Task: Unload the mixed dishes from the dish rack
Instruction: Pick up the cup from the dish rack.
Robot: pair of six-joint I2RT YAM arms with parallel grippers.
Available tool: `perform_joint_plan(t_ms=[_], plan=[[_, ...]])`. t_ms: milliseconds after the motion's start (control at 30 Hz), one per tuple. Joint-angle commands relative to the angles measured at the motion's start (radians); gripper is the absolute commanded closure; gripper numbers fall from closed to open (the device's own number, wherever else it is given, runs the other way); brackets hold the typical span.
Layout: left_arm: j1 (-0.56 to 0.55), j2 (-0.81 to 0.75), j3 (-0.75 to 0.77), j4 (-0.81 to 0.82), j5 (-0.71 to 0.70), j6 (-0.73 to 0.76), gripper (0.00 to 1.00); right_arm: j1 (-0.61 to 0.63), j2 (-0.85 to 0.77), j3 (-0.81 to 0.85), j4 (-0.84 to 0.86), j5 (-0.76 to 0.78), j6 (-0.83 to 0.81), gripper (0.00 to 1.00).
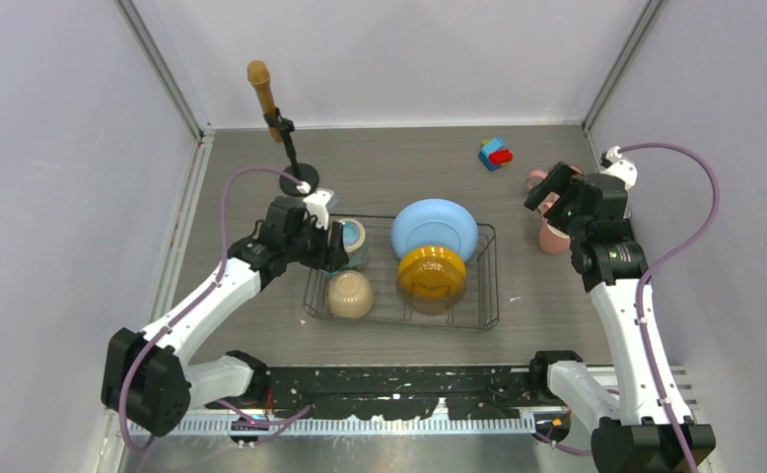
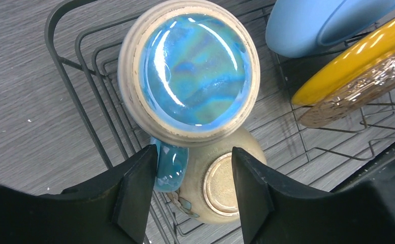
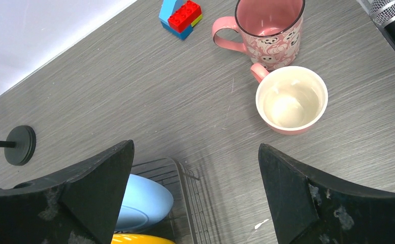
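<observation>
The dish rack [image 1: 483,296] holds an upright light-blue plate [image 1: 434,229], a yellow plate [image 1: 431,273], an upturned beige bowl [image 1: 350,294] and a blue mug [image 1: 354,239]. My left gripper [image 1: 334,248] is open just above the blue mug [image 2: 190,71]. The mug's handle [image 2: 170,166] lies against the left finger, and the bowl [image 2: 221,185] shows between the jaws [image 2: 190,173]. My right gripper [image 1: 549,187] is open and empty [image 3: 195,147] above the table. Beyond it stand a patterned pink mug [image 3: 269,30] and a plain pink mug [image 3: 291,99].
A red-blue toy block [image 1: 495,153] lies at the back right, also in the right wrist view [image 3: 181,16]. A black stand with a brown microphone [image 1: 263,89] is at the back left; its base [image 3: 20,145] shows. The rack's corner [image 3: 185,175] is below the right gripper.
</observation>
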Motion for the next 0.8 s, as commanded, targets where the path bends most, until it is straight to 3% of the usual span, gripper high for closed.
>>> perform_joint_plan(t_ms=[0,267,567,667,767], plan=[[-0.026,0.033,0.064,-0.020,-0.056,0.024,0.43,0.000,-0.027,0.002,0.050,0.004,-0.005,0.00],[-0.067,0.122,0.101,-0.050,-0.146,0.036,0.49,0.000,-0.043,0.000,0.049,-0.011,0.000,0.00],[-0.103,0.160,0.120,-0.102,-0.232,0.047,0.64,0.000,-0.053,-0.007,0.056,-0.012,0.000,0.00],[-0.116,0.158,0.123,-0.122,-0.276,0.052,0.78,0.000,-0.055,-0.007,0.054,-0.012,0.001,0.00],[-0.125,0.152,0.130,-0.122,-0.289,0.057,0.98,0.000,-0.058,-0.009,0.058,-0.012,0.001,0.00]])
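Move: The left hand's open fingers hover just above the handle of the upside-down blue-based cup; the cup's middle lies some 5 cm ahead, 4 cm right and 4 cm below the hand. The beige bowl sits about 5 cm back, 5 cm right and 6 cm down, the yellow dish some 21 cm right and 2 cm back, the blue plate 22 cm right and 8 cm ahead. From the right hand, the cup is about 42 cm left, level fore and aft, 16 cm lower. Downward by a little over 3 cm, the left hand sinks to the cup's handle while the wrist tips the fingers some 15 degrees steeper. The half-open fingers straddle the handle, one of them going down between handle and beige bowl, and close to about a quarter open, pinching the handle from both sides. ##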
